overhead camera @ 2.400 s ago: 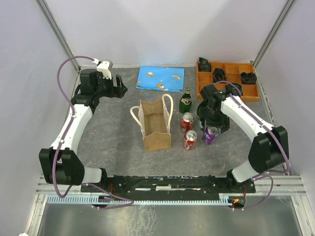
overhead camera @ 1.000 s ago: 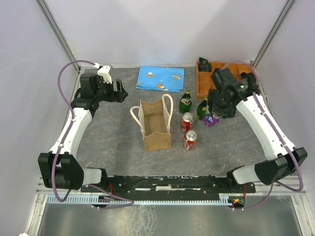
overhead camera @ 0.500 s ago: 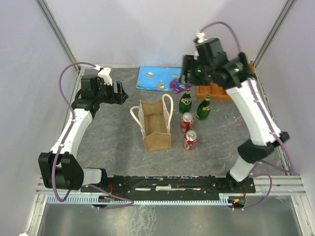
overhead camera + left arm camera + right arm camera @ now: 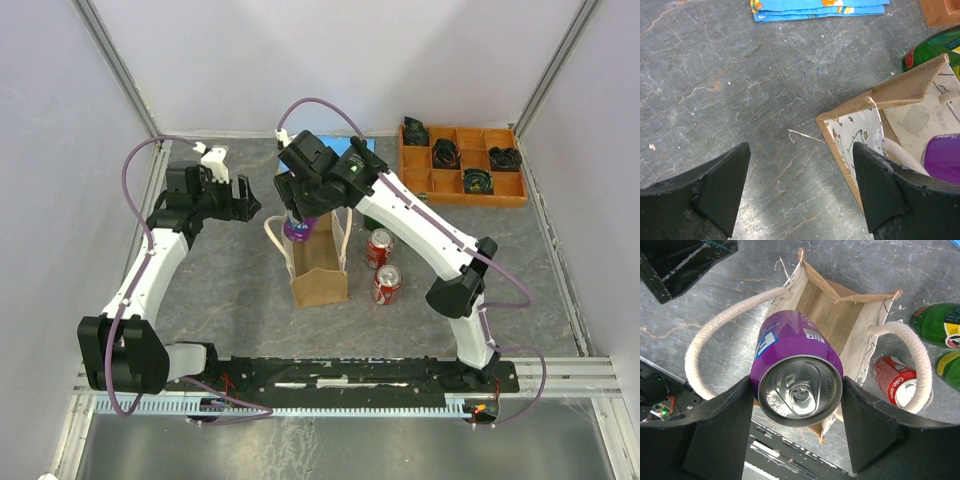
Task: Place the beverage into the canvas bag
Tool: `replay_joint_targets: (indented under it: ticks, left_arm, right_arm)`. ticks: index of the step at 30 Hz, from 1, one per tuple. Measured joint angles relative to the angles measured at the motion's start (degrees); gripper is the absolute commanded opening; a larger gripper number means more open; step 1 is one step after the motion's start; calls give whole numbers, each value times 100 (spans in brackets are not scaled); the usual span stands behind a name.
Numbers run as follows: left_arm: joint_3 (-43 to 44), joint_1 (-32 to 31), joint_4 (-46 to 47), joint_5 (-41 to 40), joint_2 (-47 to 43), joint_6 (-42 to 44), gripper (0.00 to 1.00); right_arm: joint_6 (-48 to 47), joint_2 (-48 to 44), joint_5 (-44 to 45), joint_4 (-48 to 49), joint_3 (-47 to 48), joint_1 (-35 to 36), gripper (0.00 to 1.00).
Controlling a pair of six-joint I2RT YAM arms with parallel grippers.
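Observation:
The beverage, a purple can (image 4: 799, 375), sits between the fingers of my right gripper (image 4: 797, 400), which is shut on its sides. It hangs tilted just above the open mouth of the canvas bag (image 4: 318, 270), a tan tote with cream rope handles (image 4: 715, 340). From above, the purple can (image 4: 299, 228) covers the bag's far end under my right gripper (image 4: 300, 215). My left gripper (image 4: 243, 198) stands open to the left of the bag, holding nothing. In the left wrist view, the bag's corner (image 4: 900, 90) and the purple can (image 4: 943, 157) show beyond the right finger (image 4: 875, 185).
Two red cans (image 4: 379, 247) (image 4: 386, 284) stand right of the bag. Green bottles (image 4: 935, 325) stand behind them, mostly hidden under my right arm from above. An orange compartment tray (image 4: 462, 165) sits at the back right. A blue cloth (image 4: 815, 7) lies at the back.
My right arm has swung left from the right side of the table, carrying the purple can to just above the bag's mouth. The left arm has barely moved.

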Motion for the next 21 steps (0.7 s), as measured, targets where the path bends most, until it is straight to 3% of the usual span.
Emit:
replay_joint_targets:
  ticks: [9,21]
  left_arm:
    - [-9,0,-39,4,26,0,89]
    - [-7,0,7,70,332,-4,88]
  right_arm:
    - [-271,74,444,68,-608,55,0]
    - [-555,883,623,649,-675,50,0]
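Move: The right hand holds the purple can above the canvas bag, whose middle lies about 3 cm forward, 4 cm right and 19 cm down. The farther red can stands roughly 5 cm ahead and 19 cm right of this hand, the nearer one 3 cm back and 21 cm right, and a green bottle 14 cm ahead and 18 cm right. From the left hand the bag is some 16 cm right, 4 cm back and 12 cm down. Keeping its pinch near the top of the purple can, the right hand lowers it about 10 cm between the rope handles towards the left, far part of the bag's mouth, easing some 3 cm forward over the later part while the wrist swings about 15 degrees so the fingers point more steeply down. Beside the bag the left hand, fingers still open and touching nothing, sinks about 2 cm and holds nothing. ##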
